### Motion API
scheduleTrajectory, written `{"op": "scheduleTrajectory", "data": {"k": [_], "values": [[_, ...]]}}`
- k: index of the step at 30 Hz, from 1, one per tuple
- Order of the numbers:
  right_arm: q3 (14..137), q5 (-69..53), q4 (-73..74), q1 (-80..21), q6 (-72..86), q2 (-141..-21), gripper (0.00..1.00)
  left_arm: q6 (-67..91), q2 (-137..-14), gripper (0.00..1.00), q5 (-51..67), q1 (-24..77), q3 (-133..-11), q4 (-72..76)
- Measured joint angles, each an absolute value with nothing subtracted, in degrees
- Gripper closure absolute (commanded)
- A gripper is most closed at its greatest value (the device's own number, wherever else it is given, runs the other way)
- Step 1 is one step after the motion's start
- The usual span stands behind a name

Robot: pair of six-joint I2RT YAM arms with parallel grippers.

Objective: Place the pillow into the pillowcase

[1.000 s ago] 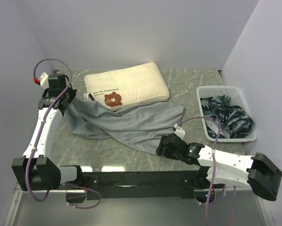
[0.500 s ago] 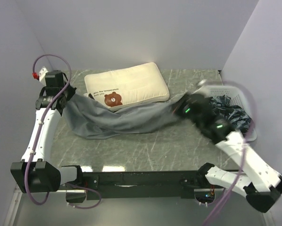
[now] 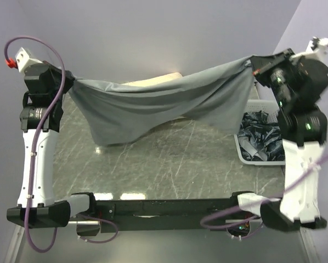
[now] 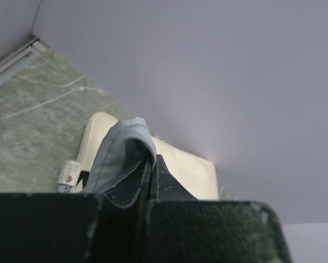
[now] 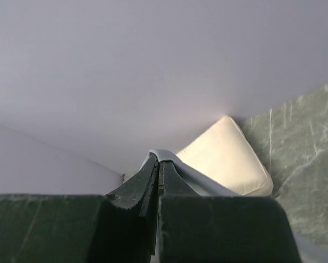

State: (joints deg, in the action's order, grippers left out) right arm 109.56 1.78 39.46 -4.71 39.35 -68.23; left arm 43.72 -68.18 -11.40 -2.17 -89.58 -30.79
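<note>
The grey pillowcase (image 3: 164, 101) hangs stretched in the air between both arms, sagging in the middle above the table. My left gripper (image 3: 71, 82) is shut on its left corner, raised at the far left. My right gripper (image 3: 254, 64) is shut on its right corner, raised at the far right. Behind the hanging cloth lies the cream pillow (image 3: 156, 81), mostly hidden in the top view. The left wrist view shows grey cloth (image 4: 120, 148) pinched at the jaws (image 4: 152, 160) with the pillow (image 4: 191, 172) beyond. The right wrist view shows a grey fold (image 5: 177, 161) over the shut jaws (image 5: 159, 159) and the pillow (image 5: 230, 159) below.
A white basket (image 3: 246, 153) holding dark crumpled bags stands on the right of the green marble table (image 3: 169, 164), below my right arm. Grey walls close in the back and both sides.
Both arms have risen high. The right gripper took hold of the pillowcase's near right corner and swung up to the far right, lifting the cloth off the table and stretching it.
</note>
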Motion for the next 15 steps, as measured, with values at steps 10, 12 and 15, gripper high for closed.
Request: {"op": "scheduleTrajectory", "data": {"k": [10, 12, 15], "values": [[115.4, -16.9, 35.9, 3.7, 46.0, -90.0, 1.00, 43.7, -78.3, 0.99, -10.3, -3.1, -109.2, -29.3], [117.0, -19.1, 35.6, 4.4, 47.0, -91.4, 1.00, 43.7, -78.7, 0.99, -9.8, -3.3, -111.4, -29.3], [113.4, -20.7, 33.5, 4.8, 47.4, -88.0, 1.00, 44.2, -74.7, 0.99, -8.8, -3.5, -107.3, -28.6]]}}
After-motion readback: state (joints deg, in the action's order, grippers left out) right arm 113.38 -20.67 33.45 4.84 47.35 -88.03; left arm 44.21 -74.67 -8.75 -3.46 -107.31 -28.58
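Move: The pillow lies on the table between and well below the hands. From the left hand it is about 6 cm ahead, 24 cm to the right and 39 cm down; from the right hand, some 12 cm ahead, 29 cm to the left and 50 cm down. The white basket with the black bags is level with the right hand, about 14 cm to its right and 49 cm below. Flap the stretched pillowcase out over the pillow, keeping both grippers shut on its corners. Swing the right gripper forward about 13 cm while it sinks roughly 7 cm, fingers tipping down and turning counter-clockwise, then ease it back slightly. Raise the left gripper some 10 cm, tilting its fingers up and letting it drift a little forward and back again. ##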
